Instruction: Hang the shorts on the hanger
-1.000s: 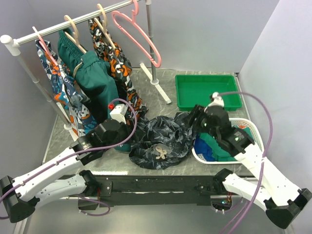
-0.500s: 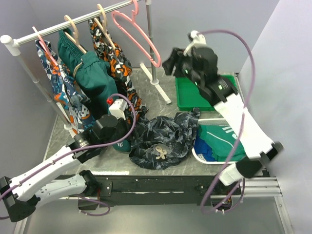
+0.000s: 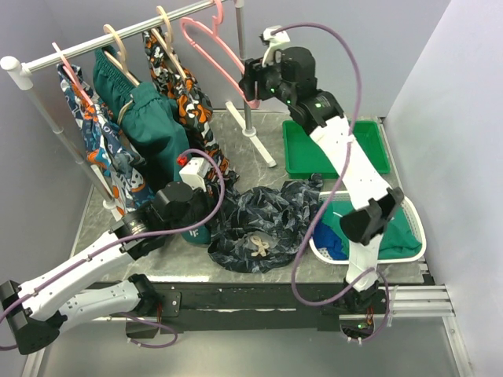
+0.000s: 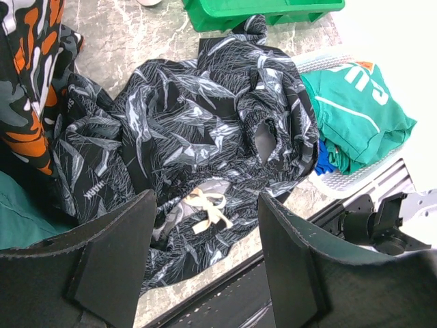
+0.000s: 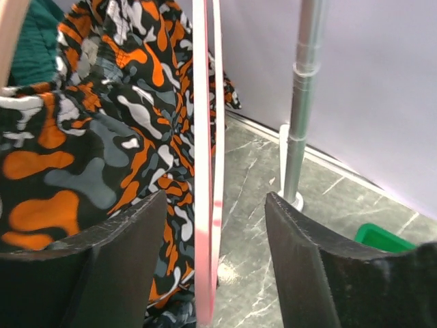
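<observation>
The shorts (image 3: 263, 224), dark with a pale leafy print, lie crumpled on the table near its front edge, their white drawstring (image 4: 208, 208) facing up. My left gripper (image 4: 206, 198) hovers open over the near left part of the shorts (image 4: 205, 130), holding nothing. The pink hanger (image 3: 224, 59) hangs by its hook from the rail at the back. My right gripper (image 3: 253, 82) is raised to its lower end and stands open. In the right wrist view the hanger's thin pink bars (image 5: 207, 171) run between the spread fingers (image 5: 130, 260) without touching them.
The clothes rail (image 3: 102, 39) carries plain green shorts (image 3: 149, 118) and orange patterned shorts (image 3: 185, 94) on wooden hangers (image 3: 118, 47). Its metal post (image 5: 300, 102) stands just right of the pink hanger. A green tray (image 3: 334, 149) and a white basket (image 3: 409, 236) of clothes sit at the right.
My right arm has swung up from beside the basket to the back, bringing its open jaws around the pink hanger's lower end. The left arm has barely shifted.
</observation>
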{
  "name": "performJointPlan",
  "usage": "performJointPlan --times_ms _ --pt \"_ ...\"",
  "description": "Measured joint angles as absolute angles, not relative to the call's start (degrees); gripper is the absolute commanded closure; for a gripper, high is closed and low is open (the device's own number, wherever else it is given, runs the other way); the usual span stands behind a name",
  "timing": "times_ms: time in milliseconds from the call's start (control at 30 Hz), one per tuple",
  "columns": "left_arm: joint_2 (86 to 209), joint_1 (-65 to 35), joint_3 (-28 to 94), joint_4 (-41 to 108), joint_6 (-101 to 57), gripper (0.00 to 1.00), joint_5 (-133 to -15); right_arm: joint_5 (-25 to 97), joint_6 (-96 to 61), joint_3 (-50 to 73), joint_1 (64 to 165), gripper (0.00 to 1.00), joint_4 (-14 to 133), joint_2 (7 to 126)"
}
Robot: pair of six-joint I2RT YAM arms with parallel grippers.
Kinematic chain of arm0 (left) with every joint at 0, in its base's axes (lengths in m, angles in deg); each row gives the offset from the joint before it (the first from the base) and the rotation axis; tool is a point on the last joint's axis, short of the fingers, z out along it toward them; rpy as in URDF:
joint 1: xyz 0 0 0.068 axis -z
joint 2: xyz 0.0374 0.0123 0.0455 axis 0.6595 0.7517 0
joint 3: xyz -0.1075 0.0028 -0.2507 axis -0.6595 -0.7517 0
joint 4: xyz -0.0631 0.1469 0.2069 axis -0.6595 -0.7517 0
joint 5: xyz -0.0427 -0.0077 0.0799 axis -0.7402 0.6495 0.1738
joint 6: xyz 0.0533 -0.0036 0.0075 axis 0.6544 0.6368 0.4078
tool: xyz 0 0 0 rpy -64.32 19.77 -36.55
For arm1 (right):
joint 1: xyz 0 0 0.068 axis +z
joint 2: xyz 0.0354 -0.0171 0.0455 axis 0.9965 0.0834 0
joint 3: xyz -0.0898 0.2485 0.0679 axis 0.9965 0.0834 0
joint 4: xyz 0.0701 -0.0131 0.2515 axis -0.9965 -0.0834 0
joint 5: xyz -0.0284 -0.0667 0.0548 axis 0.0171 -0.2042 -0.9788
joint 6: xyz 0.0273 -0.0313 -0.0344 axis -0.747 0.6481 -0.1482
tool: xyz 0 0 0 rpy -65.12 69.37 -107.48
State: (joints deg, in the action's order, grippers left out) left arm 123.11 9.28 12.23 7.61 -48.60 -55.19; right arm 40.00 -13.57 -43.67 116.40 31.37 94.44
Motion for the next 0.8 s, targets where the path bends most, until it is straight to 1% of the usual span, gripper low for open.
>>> performJointPlan --times_ms 67,100,233,433,567,633,667,800 --pt "123.11 9.28 12.23 7.63 -48.16 0.34 -55.19 39.32 -13.01 -45.46 116.40 0.44 31.33 96.78" --pt "123.11 9.28 12.23 7.63 -47.94 0.34 -55.19 39.06 -12.70 -45.77 116.40 0.50 31.35 97.52" --pt "123.01 9.28 12.23 7.65 -47.83 0.34 -55.21 39.04 -12.18 -45.90 116.40 0.60 31.33 98.83" --pt "122.85 9.28 12.21 7.69 -47.83 0.34 -55.26 39.56 -11.91 -45.88 116.40 0.82 32.29 98.79" --pt "122.85 9.28 11.90 7.78 -47.88 0.34 -55.41 39.60 -11.78 -45.86 116.40 0.90 32.66 98.79" --pt "122.81 9.28 11.42 7.87 -47.90 0.34 -55.47 39.60 -11.74 -45.88 116.40 0.92 33.08 98.79" --pt "122.74 9.28 11.14 7.85 -47.92 0.34 -55.54 39.74 -11.78 -45.86 116.40 0.95 33.19 98.79" --pt "122.37 9.28 10.37 7.69 -47.98 0.34 -55.67 39.71 -11.72 -45.86 116.40 0.99 33.80 98.75"
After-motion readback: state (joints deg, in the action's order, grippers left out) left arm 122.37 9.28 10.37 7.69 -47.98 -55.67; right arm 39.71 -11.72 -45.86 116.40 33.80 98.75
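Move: The near shoulder of the empty pink hanger, which the right hand's open fingers already straddle, is just 3 cm ahead of the hand point, 1 cm left and 1 cm down. From the right hand, the rack's bare post stands some 20 cm ahead and 6 cm left, and the orange-camouflage shorts hang about 22 cm left and 8 cm ahead; both have their middles slightly lower. From the left hand, that hanger shoulder is roughly 28 cm ahead, 12 cm right and 17 cm higher. The right hand makes a last short reach of about 3 cm, down and forward and a little to its left, bringing its open fingers farther over the near shoulder of the pink hanger. Starting to close on the way, the fingers shut from well open to nearly closed and pinch the pink rod from both sides, the hand easing up about 1 cm with hardly any wrist turn. ##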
